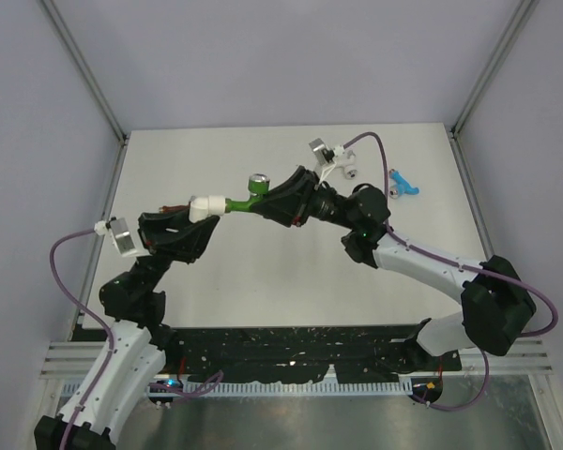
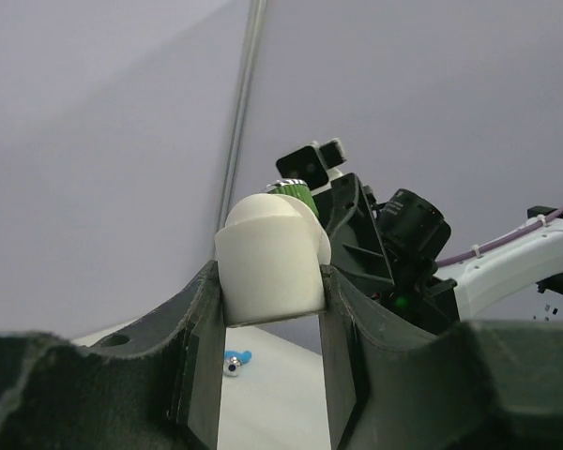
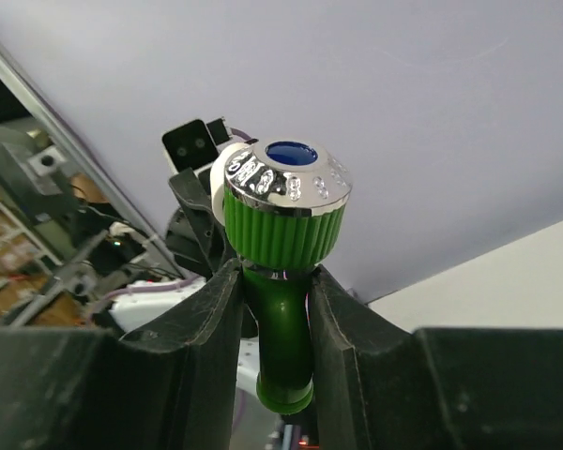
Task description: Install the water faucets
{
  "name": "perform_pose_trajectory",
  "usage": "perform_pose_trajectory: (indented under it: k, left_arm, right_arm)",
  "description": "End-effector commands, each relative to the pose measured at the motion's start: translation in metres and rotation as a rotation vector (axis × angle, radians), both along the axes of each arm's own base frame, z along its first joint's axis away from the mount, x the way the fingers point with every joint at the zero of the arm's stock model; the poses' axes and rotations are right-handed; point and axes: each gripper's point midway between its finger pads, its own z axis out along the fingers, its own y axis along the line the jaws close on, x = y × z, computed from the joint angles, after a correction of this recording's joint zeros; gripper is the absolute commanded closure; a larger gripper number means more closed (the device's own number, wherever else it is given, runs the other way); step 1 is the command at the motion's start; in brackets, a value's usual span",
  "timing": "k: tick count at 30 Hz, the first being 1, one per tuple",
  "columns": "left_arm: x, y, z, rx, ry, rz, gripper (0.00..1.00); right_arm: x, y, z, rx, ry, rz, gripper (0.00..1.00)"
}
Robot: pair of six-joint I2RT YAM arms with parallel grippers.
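A green faucet (image 1: 236, 202) with a silvery knob (image 1: 258, 182) hangs above the table's middle, its stem pointing into a white pipe fitting (image 1: 204, 204). My right gripper (image 1: 266, 201) is shut on the green faucet's stem (image 3: 283, 319), just below the ribbed cap (image 3: 283, 225). My left gripper (image 1: 195, 216) is shut on the white fitting (image 2: 267, 255), pinched between both pads. The green faucet (image 2: 296, 192) peeks out behind the fitting. A blue faucet (image 1: 403, 183) lies on the table at the back right, also visible between the left jaws (image 2: 235, 361). A white faucet (image 1: 340, 172) lies near it.
A brown piece (image 1: 174, 206) shows behind the left gripper. The pale table (image 1: 291, 281) is framed by grey walls and metal posts (image 1: 84, 70). A black perforated strip (image 1: 291, 352) runs along the near edge by the arm bases.
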Motion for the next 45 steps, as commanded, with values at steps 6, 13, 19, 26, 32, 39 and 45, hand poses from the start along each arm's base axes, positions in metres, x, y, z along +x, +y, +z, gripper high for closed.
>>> perform_pose_trajectory:
  k: [6,13,19,26,32,39,45]
  left_arm:
    - [-0.056,0.0,0.046,-0.014,-0.329,-0.073,1.0]
    - [-0.017,0.017,0.032,-0.109,-0.066,0.037,1.0]
    - [0.019,0.031,0.009,-0.13,0.291,0.146,1.0]
    - [0.035,0.036,-0.001,-0.182,0.6,0.172,1.0]
    - [0.043,0.021,-0.018,-0.155,0.822,0.107,1.0]
    - [0.05,0.026,-0.032,-0.153,0.906,0.161,1.0]
    - [0.049,0.022,-0.035,-0.133,0.951,0.142,1.0]
  right_arm:
    - [0.034,-0.014,0.019,0.107,0.368,0.054,0.68]
    - [0.05,-0.032,0.014,0.052,0.254,-0.108,0.47]
    - [0.06,-0.059,0.011,-0.086,-0.084,-0.386,0.32]
    - [0.041,-0.072,0.01,-0.172,-0.604,-0.578,0.27]
    - [0.02,-0.054,-0.015,-0.384,-1.095,-0.745,0.17]
    - [0.007,-0.05,-0.015,-0.519,-1.507,-1.007,0.12]
    - [0.011,-0.027,-0.038,-0.7,-1.8,-1.08,0.07]
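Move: The green faucet is already seated in the white connector. Its middle lies about 3 cm to the left of the right hand, which pinches the body by the knob, and about 8 cm right and 1 cm ahead of the left hand, which holds the connector 1 cm to its right. On the table some 35 cm down, the brown faucet is about 28 cm ahead and 17 cm left of the left hand; the white faucet is about 40 cm ahead and 18 cm right of the right hand. Twisting a last 20 degrees or so, knob tipping forward, the right hand opens, lets go of the green faucet and swings forward and then right. It next comes back, down and left with fingers wide, rolled over 90 degrees the opposite way, for a fresh grip. The left keeps its pinch on the connector and, after a slight lift, travels about 6 cm forward and 7 cm down, tipping some 60 degrees forward-down. ##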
